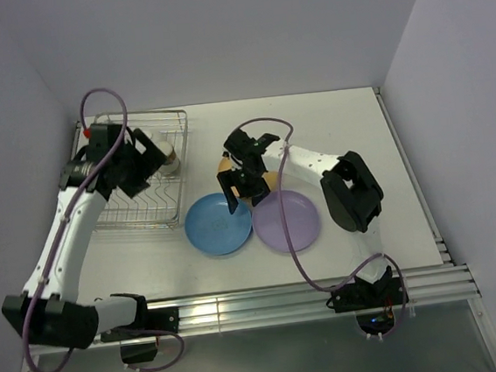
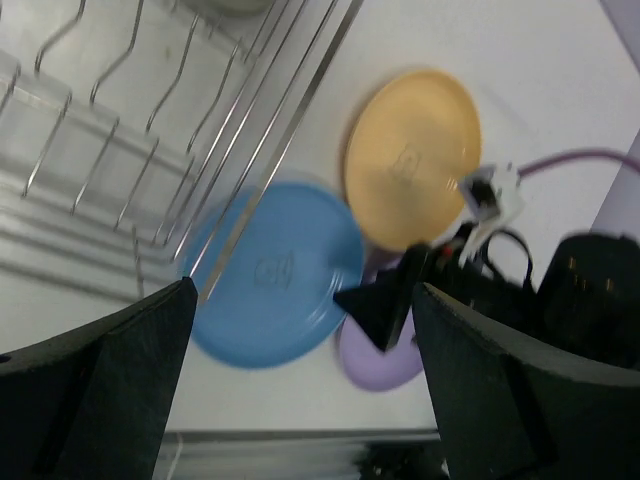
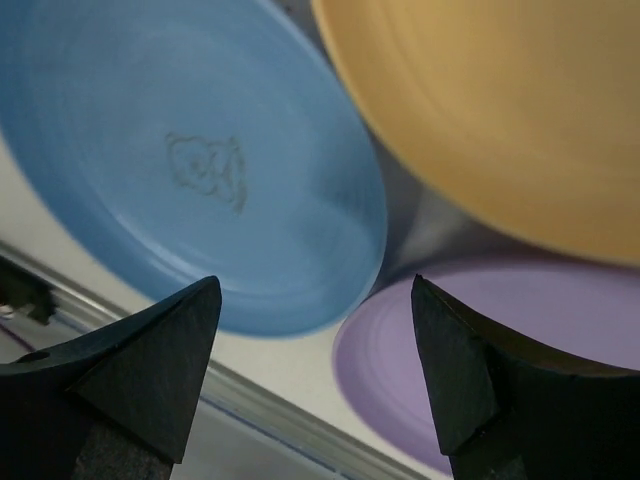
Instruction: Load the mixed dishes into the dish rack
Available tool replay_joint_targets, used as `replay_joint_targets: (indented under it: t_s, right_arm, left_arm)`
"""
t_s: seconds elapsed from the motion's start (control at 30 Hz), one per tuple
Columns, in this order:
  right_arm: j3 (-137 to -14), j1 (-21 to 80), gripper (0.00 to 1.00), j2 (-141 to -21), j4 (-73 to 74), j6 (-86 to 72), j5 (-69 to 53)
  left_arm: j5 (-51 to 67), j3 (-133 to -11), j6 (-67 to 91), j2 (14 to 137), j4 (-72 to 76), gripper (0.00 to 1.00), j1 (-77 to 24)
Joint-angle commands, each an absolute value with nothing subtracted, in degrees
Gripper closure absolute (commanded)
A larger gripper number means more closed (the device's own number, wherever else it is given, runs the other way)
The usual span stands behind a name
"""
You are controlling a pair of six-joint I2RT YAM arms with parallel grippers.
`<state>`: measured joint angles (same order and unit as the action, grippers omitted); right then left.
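Observation:
The dish rack stands at the back left, its wire prongs filling the upper left of the left wrist view. A cream cup sits inside the rack. My left gripper hovers over the rack, open and empty. Three plates lie on the table right of the rack: blue, purple and yellow-orange, which is partly hidden. My right gripper hangs open above where they meet, with blue, yellow-orange and purple below it. It holds nothing.
White walls close in the table on the left, back and right. A metal rail runs along the front edge. The right arm's elbow stands right of the purple plate. The right gripper's fingers show in the left wrist view.

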<state>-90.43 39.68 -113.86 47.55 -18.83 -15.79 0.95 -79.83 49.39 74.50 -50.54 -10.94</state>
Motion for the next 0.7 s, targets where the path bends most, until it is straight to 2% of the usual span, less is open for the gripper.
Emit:
replay_joint_targets:
  t_s: [0.0,0.17,0.23,0.27,0.33,0.43,0.47,0.67]
  right_arm:
    - [-93.9,39.6,0.18,-116.5,44.3,-16.3,-13.0]
    - [-95.2,39.6,0.28,-121.6,44.0,-17.3,-12.0]
    - [-93.7,40.1,0.37,-122.1,42.6,-17.9,-12.3]
    - [-93.6,40.3,0.47,-122.3,42.5,-17.8,-12.3]
    - [-93.6,41.5,0.52,-123.0,42.7,-17.4,-11.2]
    - [-94.3,42.3,0.84,-122.9,43.8,-17.5,-9.6]
    - [-94.2,42.7,0.99,-122.2,43.9,-17.9,-7.6]
    - [-95.7,43.8,1.0,-113.4,50.5,-20.8,-0.5]
  left_arm:
    - [2.9,-73.0,54.0,66.0,-53.0,0.06,-11.3]
    - [1.2,-73.8,52.9,55.2,-63.7,0.07,-11.4]
    - [1.1,-74.4,53.1,51.4,-65.9,0.07,-11.4]
    - [1.1,-74.4,53.2,50.4,-66.9,0.07,-11.4]
    - [1.1,-73.8,53.3,47.6,-68.9,0.08,-11.4]
    - [1.4,-72.4,54.3,44.8,-70.3,0.08,-11.4]
    - [1.7,-71.9,54.4,44.5,-70.2,0.08,-11.4]
    - [9.4,-70.7,51.6,46.4,-65.7,0.06,-11.4]
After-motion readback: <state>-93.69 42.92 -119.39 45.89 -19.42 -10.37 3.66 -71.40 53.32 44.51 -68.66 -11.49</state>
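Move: The blue plate's middle is about 9 cm to the right hand's left and 4 cm back, some 6 cm below, so its near rim lies almost under the open fingers. The orange plate sits about 10 cm ahead and 1 cm right of that hand, the purple plate some 5 cm back and 11 cm right; the rack's middle is roughly 14 cm ahead and 31 cm left. From the left hand, the blue plate lies about 9 cm back, 14 cm right and 24 cm below. Lower the right gripper about 5 cm, easing it slightly forward, onto the blue plate's right-hand rim; close the fingers fully so they pinch the rim, then draw up some 2.5 cm with a small shift left. Meanwhile bring the empty, open left gripper back about 15 cm, away from above the rack, rising a little. ##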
